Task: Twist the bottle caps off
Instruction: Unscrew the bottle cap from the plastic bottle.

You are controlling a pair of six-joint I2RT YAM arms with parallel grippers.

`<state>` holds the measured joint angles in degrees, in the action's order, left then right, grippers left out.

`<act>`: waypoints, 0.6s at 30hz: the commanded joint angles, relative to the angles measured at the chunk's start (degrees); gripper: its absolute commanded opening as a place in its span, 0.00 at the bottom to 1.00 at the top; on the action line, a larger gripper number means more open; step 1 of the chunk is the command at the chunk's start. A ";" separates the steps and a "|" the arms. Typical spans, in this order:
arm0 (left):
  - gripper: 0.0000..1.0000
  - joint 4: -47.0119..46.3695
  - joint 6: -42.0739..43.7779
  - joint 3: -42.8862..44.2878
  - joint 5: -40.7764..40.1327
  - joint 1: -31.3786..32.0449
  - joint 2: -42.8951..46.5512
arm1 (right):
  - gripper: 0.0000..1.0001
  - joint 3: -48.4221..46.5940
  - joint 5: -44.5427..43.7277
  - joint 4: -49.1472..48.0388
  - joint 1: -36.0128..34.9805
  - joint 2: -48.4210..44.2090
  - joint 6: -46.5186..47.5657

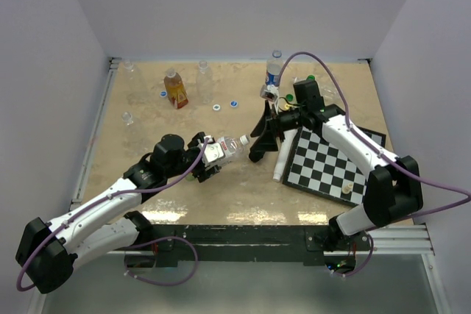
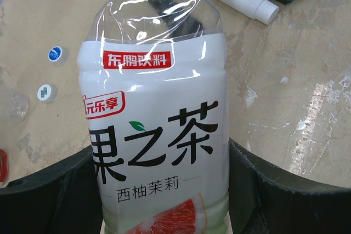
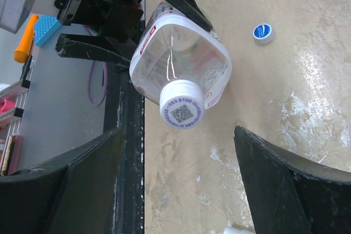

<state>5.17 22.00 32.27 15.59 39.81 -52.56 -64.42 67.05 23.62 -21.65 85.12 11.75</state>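
My left gripper [image 1: 206, 154] is shut on a clear bottle [image 1: 224, 147] with a white label, held on its side above the table. In the left wrist view the bottle [image 2: 159, 135] fills the space between the black fingers of the left gripper [image 2: 159, 190]. Its white cap [image 3: 182, 108], printed with a QR code, is on the neck and points at my right gripper [image 3: 180, 135]. That gripper stands open, its fingertips just short of the cap and touching nothing. From above, the right gripper [image 1: 255, 137] faces the cap [image 1: 243, 140].
An amber bottle [image 1: 175, 88] and a blue-labelled bottle [image 1: 274, 68] stand at the back. Loose caps [image 1: 217, 107] lie between them, and two blue caps show on the table. A chessboard [image 1: 331, 163] and a white tube [image 1: 282, 159] lie to the right.
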 commanded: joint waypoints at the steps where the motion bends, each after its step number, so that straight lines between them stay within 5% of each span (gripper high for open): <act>1: 0.00 -3.06 -0.38 0.86 0.22 -0.26 0.00 | 0.85 -4.39 1.07 -0.32 -0.50 1.01 -1.72; 18: 0.00 -2.97 -0.29 0.86 0.05 -0.26 0.08 | 0.65 -6.86 -2.71 0.55 -4.28 3.30 -2.61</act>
<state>5.17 22.02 32.27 15.59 39.81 -52.62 -69.28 65.23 24.03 -25.98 90.00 9.80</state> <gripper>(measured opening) 0.757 0.654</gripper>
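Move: Just left of the right hand, about 4 cm off, level front-to-back and about 1 cm lower, is the bottle cap it goes for. On the table some 20 cm below that hand lie a blue cap, 12 cm ahead and 6 cm left, and a white tube, 8 cm right and 1 cm back. From the left hand, which holds the plastic bottle, the bottle cap is about 9 cm right, 4 cm ahead and 3 cm up. Sliding about 2.5 cm to its left, the right hand brings its open fingers around the bottle cap, arcing up about 1 cm and sinking back on the way. The fingers close part of the way, from wide open to about two-thirds, one on the cap's near side and one on its far side, without gripping it yet. The left hand keeps its hold on the bottle and stays still. ##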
